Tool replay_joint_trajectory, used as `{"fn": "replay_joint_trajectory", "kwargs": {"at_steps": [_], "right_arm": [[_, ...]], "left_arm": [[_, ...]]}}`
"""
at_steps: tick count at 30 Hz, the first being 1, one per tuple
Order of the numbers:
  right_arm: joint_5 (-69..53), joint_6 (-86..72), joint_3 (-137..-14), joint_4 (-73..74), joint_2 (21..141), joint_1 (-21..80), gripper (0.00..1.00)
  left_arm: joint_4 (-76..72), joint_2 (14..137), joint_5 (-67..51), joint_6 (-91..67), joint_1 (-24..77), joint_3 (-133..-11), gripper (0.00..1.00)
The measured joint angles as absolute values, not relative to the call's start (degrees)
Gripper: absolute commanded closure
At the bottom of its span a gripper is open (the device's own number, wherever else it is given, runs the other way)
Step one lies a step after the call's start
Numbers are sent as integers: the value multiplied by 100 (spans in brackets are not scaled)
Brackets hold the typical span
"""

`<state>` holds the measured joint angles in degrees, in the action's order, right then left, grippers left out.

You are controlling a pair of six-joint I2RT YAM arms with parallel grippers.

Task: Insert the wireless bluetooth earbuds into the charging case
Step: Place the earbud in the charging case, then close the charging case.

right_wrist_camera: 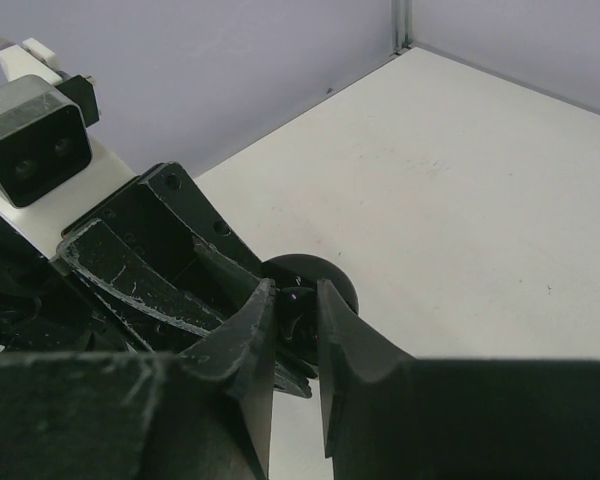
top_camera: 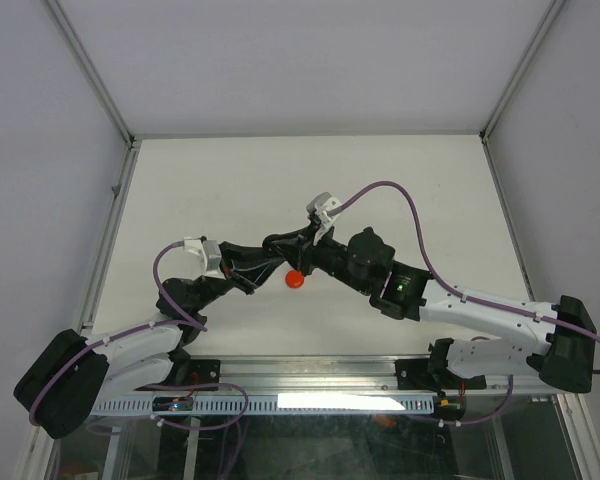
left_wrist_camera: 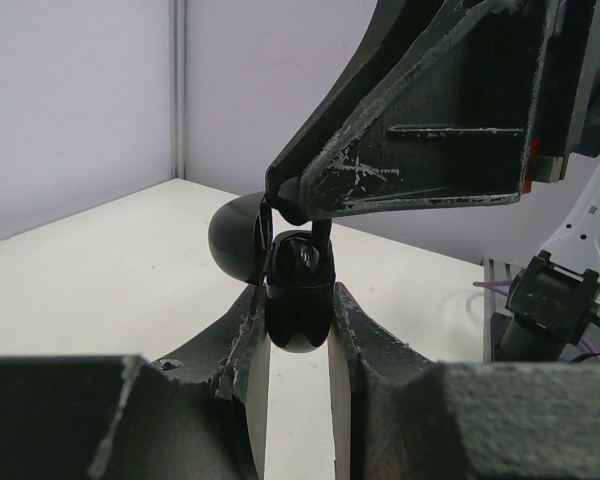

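The black charging case (left_wrist_camera: 298, 320) is held above the table, and my left gripper (left_wrist_camera: 298, 300) is shut on its lower body. Its rounded lid (left_wrist_camera: 235, 240) stands open to the left. My right gripper (right_wrist_camera: 295, 295) comes down onto the case from above, shut on a small glossy black earbud (right_wrist_camera: 298, 310) at the case's mouth. The lid (right_wrist_camera: 325, 272) shows behind the right fingertips. From above, both grippers (top_camera: 270, 266) meet at the table's middle, and the case is hidden between them.
A small red object (top_camera: 294, 279) lies on the white table (top_camera: 310, 180) just under the right gripper. Grey walls and metal posts (top_camera: 130, 140) border the table at the back and sides. A metal rail (top_camera: 310, 375) runs along the near edge.
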<state>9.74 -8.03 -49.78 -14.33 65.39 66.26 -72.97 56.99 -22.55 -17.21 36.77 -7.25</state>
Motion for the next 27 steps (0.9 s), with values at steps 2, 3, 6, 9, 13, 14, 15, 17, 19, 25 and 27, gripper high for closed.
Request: {"fn": "replay_joint_trajectory", "kwargs": {"at_steps": [2, 3, 6, 9, 13, 14, 15, 17, 19, 25, 27], "right_arm": [[982, -816, -4978, -1431, 6539, 6626, 73], [987, -825, -4978, -1431, 6539, 6628, 71], [1017, -849, -4978, -1396, 6539, 6639, 68], [1031, -856, -4976, -1330, 6539, 6652, 66], [1033, -869, -4976, -1247, 6539, 6657, 63], [1033, -869, -4976, -1232, 6539, 6659, 62], [1035, -871, -4976, -1221, 6536, 6659, 60], [1063, -875, -4980, -1190, 6521, 6663, 55], [1098, -880, -4989, -1057, 6479, 6663, 50], [1098, -864, -5336, -331, 6302, 6611, 38], [939, -854, -5583, -69, 6272, 6530, 34]], "left_arm": [[-7297, 5697, -2250, -1721, 3677, -725, 96], [-7297, 5697, -2248, -1723, 3677, -725, 96], [-7310, 5697, -2211, -1728, 3677, -725, 96], [-7338, 5697, -2169, -1741, 3677, -725, 96], [-7343, 5697, -2141, -1750, 3677, -725, 96], [-7338, 5697, -2141, -1754, 3677, -725, 96], [-7338, 5699, -2139, -1756, 3677, -722, 96], [-7338, 5699, -2130, -1761, 3677, -714, 96], [-7345, 5697, -2112, -1765, 3677, -674, 96], [-7349, 5699, -2110, -1887, 3677, -565, 96], [-7349, 5697, -2115, -1916, 3677, -563, 96]]}}
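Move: The right hand's closed fingertips hold the earbud at the open charging case, whose middle is some 2 cm below them and about 1 cm to their left, level fore and aft. From the right hand the red disc lies on the table some 25 cm below, about 2 cm ahead and 4 cm to the right; the lilac disc is about 5 cm beyond the red one. The left hand has the case in its fingertips, its middle about 1 cm ahead, 1 cm right and 1 cm above. The right fingers let go of the earbud at the case, spreading from nearly shut to over half open. As they part the hand first eases down about 1 cm, then rises some 2 cm and backs off to its right about 2 cm, clear of the case, with hardly any turn. The left hand keeps its pinch on the case, sinking by about a centimetre late on. ##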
